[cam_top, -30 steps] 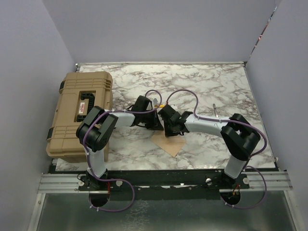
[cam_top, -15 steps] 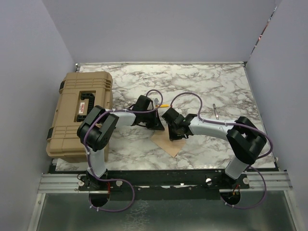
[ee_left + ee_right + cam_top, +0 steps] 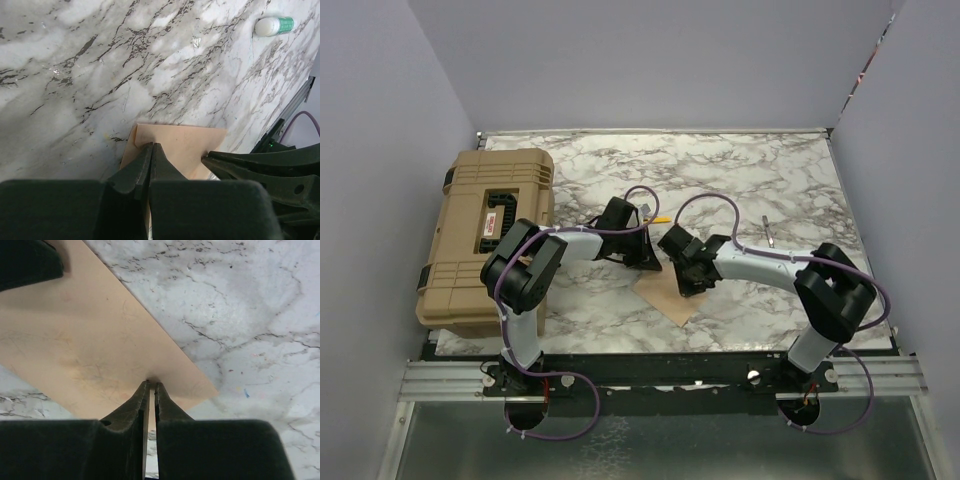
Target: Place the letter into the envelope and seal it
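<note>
A flat peach-tan paper [image 3: 672,304] with faint pinkish marks lies on the marble near the front middle. It looks like the envelope [image 3: 95,340]. A thin tan second layer [image 3: 196,393] peeks out along its edge. No separate letter shows. My left gripper [image 3: 152,145] is shut, with its tips pressing on the paper near one corner [image 3: 650,268]. My right gripper [image 3: 151,383] is shut, with only a hairline gap, and its tips press on the paper near the opposite edge [image 3: 688,288]. Its fingers [image 3: 260,162] also show in the left wrist view.
A tan hard case [image 3: 485,235] stands at the left edge of the table. A white tube with a green label [image 3: 274,26] lies to the right of the paper. A thin metal tool [image 3: 769,230] lies at the right. The table's front rail [image 3: 660,370] runs close below the paper.
My right gripper has slid a little right and toward the front across the paper. The left gripper and the paper have stayed where they were.
</note>
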You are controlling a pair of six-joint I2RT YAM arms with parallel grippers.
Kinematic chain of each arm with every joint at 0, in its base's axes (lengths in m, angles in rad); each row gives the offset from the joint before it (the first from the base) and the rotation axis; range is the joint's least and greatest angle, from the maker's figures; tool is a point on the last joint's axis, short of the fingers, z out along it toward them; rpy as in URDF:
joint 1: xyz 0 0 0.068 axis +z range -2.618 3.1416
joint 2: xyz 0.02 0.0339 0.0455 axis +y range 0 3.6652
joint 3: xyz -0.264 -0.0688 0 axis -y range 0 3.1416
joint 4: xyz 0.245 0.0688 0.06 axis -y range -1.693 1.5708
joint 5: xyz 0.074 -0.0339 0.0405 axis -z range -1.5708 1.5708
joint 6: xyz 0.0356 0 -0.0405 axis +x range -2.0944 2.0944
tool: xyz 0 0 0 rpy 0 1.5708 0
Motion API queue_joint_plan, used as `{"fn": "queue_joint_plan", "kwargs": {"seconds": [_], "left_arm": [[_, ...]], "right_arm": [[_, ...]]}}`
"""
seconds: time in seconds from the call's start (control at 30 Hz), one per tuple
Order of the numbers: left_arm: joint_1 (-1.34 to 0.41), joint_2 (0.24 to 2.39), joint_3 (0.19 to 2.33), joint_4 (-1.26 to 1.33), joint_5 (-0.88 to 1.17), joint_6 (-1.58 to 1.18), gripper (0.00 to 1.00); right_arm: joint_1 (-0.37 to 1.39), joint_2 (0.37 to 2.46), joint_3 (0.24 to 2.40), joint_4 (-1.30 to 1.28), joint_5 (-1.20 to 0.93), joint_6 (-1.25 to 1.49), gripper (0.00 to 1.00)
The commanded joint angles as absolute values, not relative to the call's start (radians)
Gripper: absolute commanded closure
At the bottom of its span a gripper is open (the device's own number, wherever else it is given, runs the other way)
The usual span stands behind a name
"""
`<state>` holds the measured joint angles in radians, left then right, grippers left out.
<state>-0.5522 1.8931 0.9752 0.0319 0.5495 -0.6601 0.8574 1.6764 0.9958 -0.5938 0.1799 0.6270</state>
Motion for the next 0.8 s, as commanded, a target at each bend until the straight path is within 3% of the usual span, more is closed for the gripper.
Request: {"fn": "queue_joint_plan", "kwargs": {"seconds": [0.0, 0.23, 0.77], "left_arm": [[-0.554, 1.95, 0.965, -0.056, 0.462, -0.599, 1.0], [-0.554, 1.951, 0.967, -0.065, 0.464, -0.591, 1.0], [-0.554, 1.952, 0.957, -0.065, 0.466, -0.591, 1.0]], "right_arm": [[0.865, 1.662, 1.06, -0.682, 0.226, 0.581, 0.89], [0.865, 1.671, 1.097, -0.519, 0.173, 0.588, 0.91], [0.865, 1.812, 1.108, -0.44, 0.099, 0.603, 0.94]]}}
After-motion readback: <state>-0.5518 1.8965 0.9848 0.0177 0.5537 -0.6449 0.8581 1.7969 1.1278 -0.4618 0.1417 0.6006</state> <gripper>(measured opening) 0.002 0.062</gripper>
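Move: For the right hand, over the envelope, the envelope's far corner lies about 8 cm ahead and 7 cm left, just below fingertip level. The envelope's middle is level with that hand, some 4 cm left; its right corner stands roughly 3 cm right and level. The yellow cutter lies about 17 cm ahead and 8 cm left. From the left hand, the far corner is only some 2 cm ahead. Lifting off the paper, the nearly shut right fingertips hop about 6 to 7 cm to the left and forward, back along the folded flap towards the pinning left hand. They rise some 2.5 cm on the way and then sink almost to the paper, the wrist tipping by less than ten degrees. The left hand stays put, its shut fingertips still resting on the envelope near the far corner. ##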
